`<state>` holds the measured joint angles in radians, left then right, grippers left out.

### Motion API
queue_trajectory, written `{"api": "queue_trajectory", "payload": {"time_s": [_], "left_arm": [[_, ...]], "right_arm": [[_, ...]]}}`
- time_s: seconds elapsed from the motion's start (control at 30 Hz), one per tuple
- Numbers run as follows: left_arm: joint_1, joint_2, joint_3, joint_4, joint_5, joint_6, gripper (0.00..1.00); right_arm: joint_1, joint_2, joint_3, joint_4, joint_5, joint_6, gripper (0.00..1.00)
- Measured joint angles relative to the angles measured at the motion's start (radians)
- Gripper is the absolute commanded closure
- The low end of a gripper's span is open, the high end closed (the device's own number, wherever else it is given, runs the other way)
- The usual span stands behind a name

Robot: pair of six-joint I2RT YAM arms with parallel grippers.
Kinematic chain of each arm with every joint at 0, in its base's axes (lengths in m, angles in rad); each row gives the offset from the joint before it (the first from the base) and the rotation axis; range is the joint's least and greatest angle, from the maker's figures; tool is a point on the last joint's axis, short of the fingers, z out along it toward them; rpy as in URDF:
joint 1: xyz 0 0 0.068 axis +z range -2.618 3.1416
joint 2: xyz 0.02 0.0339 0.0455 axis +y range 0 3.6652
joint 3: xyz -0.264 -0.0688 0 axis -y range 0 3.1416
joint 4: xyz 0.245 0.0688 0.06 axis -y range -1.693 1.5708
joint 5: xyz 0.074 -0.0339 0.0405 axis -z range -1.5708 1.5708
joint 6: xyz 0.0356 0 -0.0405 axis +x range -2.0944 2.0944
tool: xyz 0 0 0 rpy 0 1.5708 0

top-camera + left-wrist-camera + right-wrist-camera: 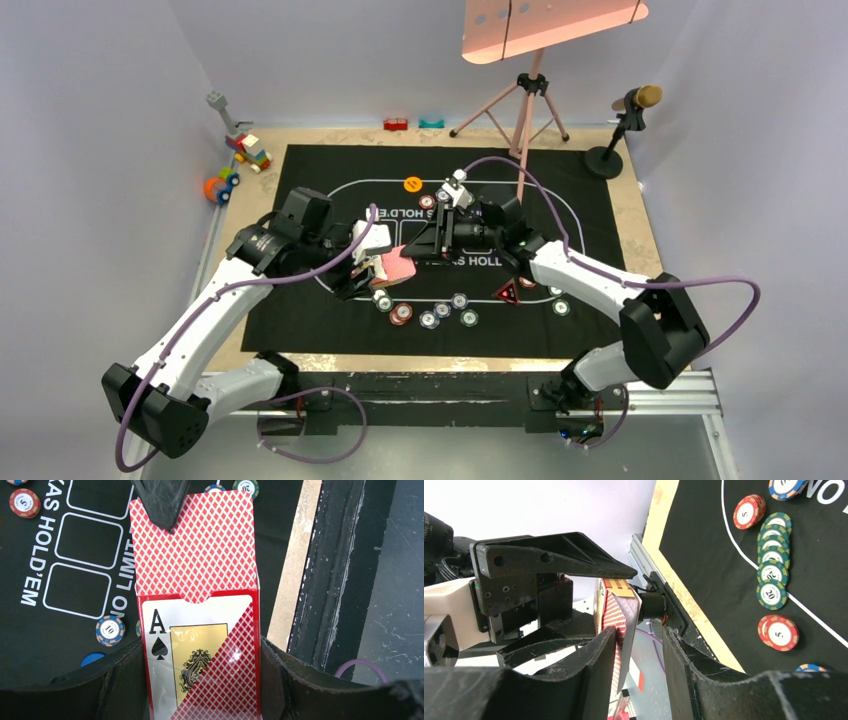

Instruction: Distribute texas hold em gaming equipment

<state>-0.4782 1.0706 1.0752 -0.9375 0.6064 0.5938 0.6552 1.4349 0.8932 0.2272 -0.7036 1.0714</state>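
My left gripper point(202, 677) is shut on a red card box point(200, 655) with an ace of spades printed on it, held above the mat's left-centre point(398, 266). A red diamond-patterned sheet point(200, 550) sticks out of the box's open end; I cannot tell whether it is the flap or cards. My right gripper point(640, 637) straddles that sheet, which lies against one finger with a gap to the other. One right fingertip point(162, 505) rests on the sheet. Poker chips point(430, 315) lie in a row on the mat, green ones point(774, 565) overlapping. An orange button point(412, 184) and a red triangular marker point(508, 293) lie nearby.
The black printed mat point(300, 310) covers most of the table. Toy blocks point(248, 150) sit at the back left corner. A pink tripod stand point(525, 110) and a microphone point(625, 120) stand at the back right. The metal rail point(325, 580) runs along the near edge.
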Motion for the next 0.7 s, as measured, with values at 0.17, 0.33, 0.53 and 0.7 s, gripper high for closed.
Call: {"api": "queue_trajectory", "payload": {"time_s": [0.17,0.33,0.53,0.7], "left_arm": [[0.0,0.0,0.0,0.0,0.005,-0.007,0.54],[0.0,0.0,0.0,0.0,0.008,-0.007,0.54],[0.0,0.0,0.0,0.0,0.009,-0.007,0.55],[0.0,0.0,0.0,0.0,0.009,-0.008,0.55]], "right_arm": [[-0.023,-0.021,-0.018,-0.007,-0.002,-0.003,0.54],[-0.028,-0.027,-0.019,-0.024,-0.002,-0.016,0.34],[0.004,-0.036,0.017,-0.066,0.005,-0.052,0.29],[0.079,0.019,0.097,-0.101,0.005,-0.088,0.31]]}}
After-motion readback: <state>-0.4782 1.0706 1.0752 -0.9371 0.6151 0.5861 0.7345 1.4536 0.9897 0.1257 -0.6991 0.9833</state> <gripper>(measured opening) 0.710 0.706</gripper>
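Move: The red-patterned end standing out of the card box in the left hand lies about 4 cm to the right hand's left, 3 cm back and 1 cm lower. On the mat, some 20 cm below that hand, the row of green chips is about 7 cm left and 1 cm back, and the red chips 2 cm left and 6 cm back. From the left hand, the patterned end is about 5 cm to the right, 1 cm ahead and 3 cm lower. The left hand keeps the card box pinched by its sides and holds it still. The right hand first backs off about 1 cm to the right while its fingers spread clearly wider, then swings back and left with a slight rise, about 4 cm, its open fingers coming over the patterned end towards the box mouth; contact there can't be made out. ##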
